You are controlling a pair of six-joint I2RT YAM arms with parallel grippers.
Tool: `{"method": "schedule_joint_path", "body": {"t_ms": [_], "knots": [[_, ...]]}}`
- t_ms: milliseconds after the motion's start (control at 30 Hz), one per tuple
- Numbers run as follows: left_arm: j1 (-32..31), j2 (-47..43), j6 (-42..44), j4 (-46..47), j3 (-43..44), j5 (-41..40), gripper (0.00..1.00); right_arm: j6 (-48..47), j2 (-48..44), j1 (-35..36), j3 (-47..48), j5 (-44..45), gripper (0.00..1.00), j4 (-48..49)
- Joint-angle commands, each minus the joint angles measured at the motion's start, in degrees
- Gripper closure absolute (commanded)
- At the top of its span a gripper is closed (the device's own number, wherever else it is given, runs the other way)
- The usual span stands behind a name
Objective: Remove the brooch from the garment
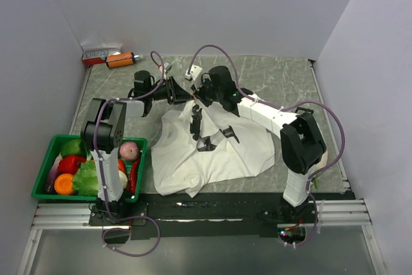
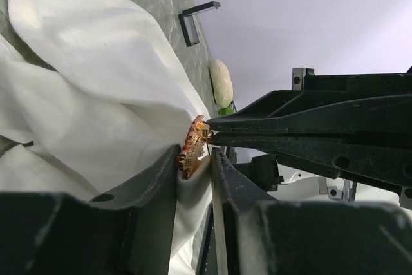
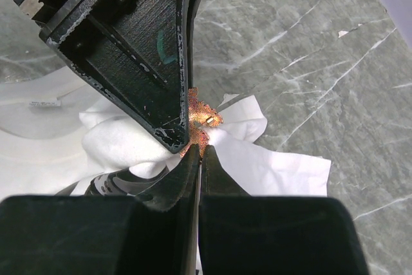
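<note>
The white garment (image 1: 212, 152) with black print lies crumpled on the marble table. A raised fold of it (image 2: 96, 94) carries the small orange-red brooch (image 2: 192, 146). My left gripper (image 2: 195, 154) is pinched on that cloth fold just below the brooch, which sits at its fingertips. My right gripper (image 3: 199, 148) comes in from the opposite side with its jaws shut, and their tips nip the brooch (image 3: 203, 120) at its lower edge. In the top view the left gripper (image 1: 183, 96) and the right gripper (image 1: 199, 94) meet tip to tip over the garment's far edge.
A green basket (image 1: 44, 165) of produce stands at the near left beside the left arm's base. An orange bottle (image 1: 120, 60) and a red-and-white box (image 1: 100, 54) lie at the far left corner. Bare marble table (image 1: 283, 82) extends to the far right.
</note>
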Motion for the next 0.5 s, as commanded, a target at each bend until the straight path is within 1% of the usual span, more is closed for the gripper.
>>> {"method": "schedule_joint_path", "body": {"t_ms": [0, 100, 133, 200, 233, 367, 467], "knots": [[-1.0, 0.8, 0.0, 1.8, 1.7, 0.5, 0.71, -0.8, -4.9, 1.4, -0.3, -3.5, 1.00, 6.6], [-1.1, 1.2, 0.1, 1.1, 2.2, 0.5, 0.78, -1.3, -5.0, 1.6, -0.5, -3.7, 1.00, 6.9], [-1.1, 1.6, 0.0, 1.3, 2.3, 0.4, 0.83, -1.2, -5.0, 1.6, -0.5, -3.7, 1.00, 6.8], [-1.1, 1.6, -0.7, 2.2, 2.2, 0.3, 0.89, -1.5, -5.1, 1.7, -0.4, -3.8, 1.00, 6.7], [-1.1, 1.8, -1.0, 2.7, 2.0, 0.2, 0.99, -1.5, -5.1, 1.7, -0.4, -3.9, 1.00, 6.7], [-1.1, 2.0, -1.1, 2.3, 2.2, -0.5, 0.99, -2.5, -5.1, 1.7, -0.7, -4.5, 1.00, 6.8], [-1.1, 2.0, -0.2, -0.1, 2.8, -0.7, 0.99, -3.1, -5.6, 1.7, -1.1, -4.7, 1.00, 7.1]]}}
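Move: The brooch sits right at the left fingertips, roughly 1 cm to the right of the left hand point and level with it, with garment cloth between the open fingers. For the right hand, whose shut tips are at the brooch's gold clasp, it lies about 1 cm ahead, 1 cm left and 1 cm lower. From the left hand, the garment's near black print lies some 7 cm back, 2 right and 8 down; the far black print about 9 back, 13 right and 14 down. Nearly in place, the left hand closes its fingers from about a third open to shut, pinching the garment cloth and the lower edge of the brooch, then sinks about 1 cm. The right hand, still shut, first dips half a centimetre beside the clasp, then pulls off the brooch up, left and back by some 2.5 cm, turning slightly. ##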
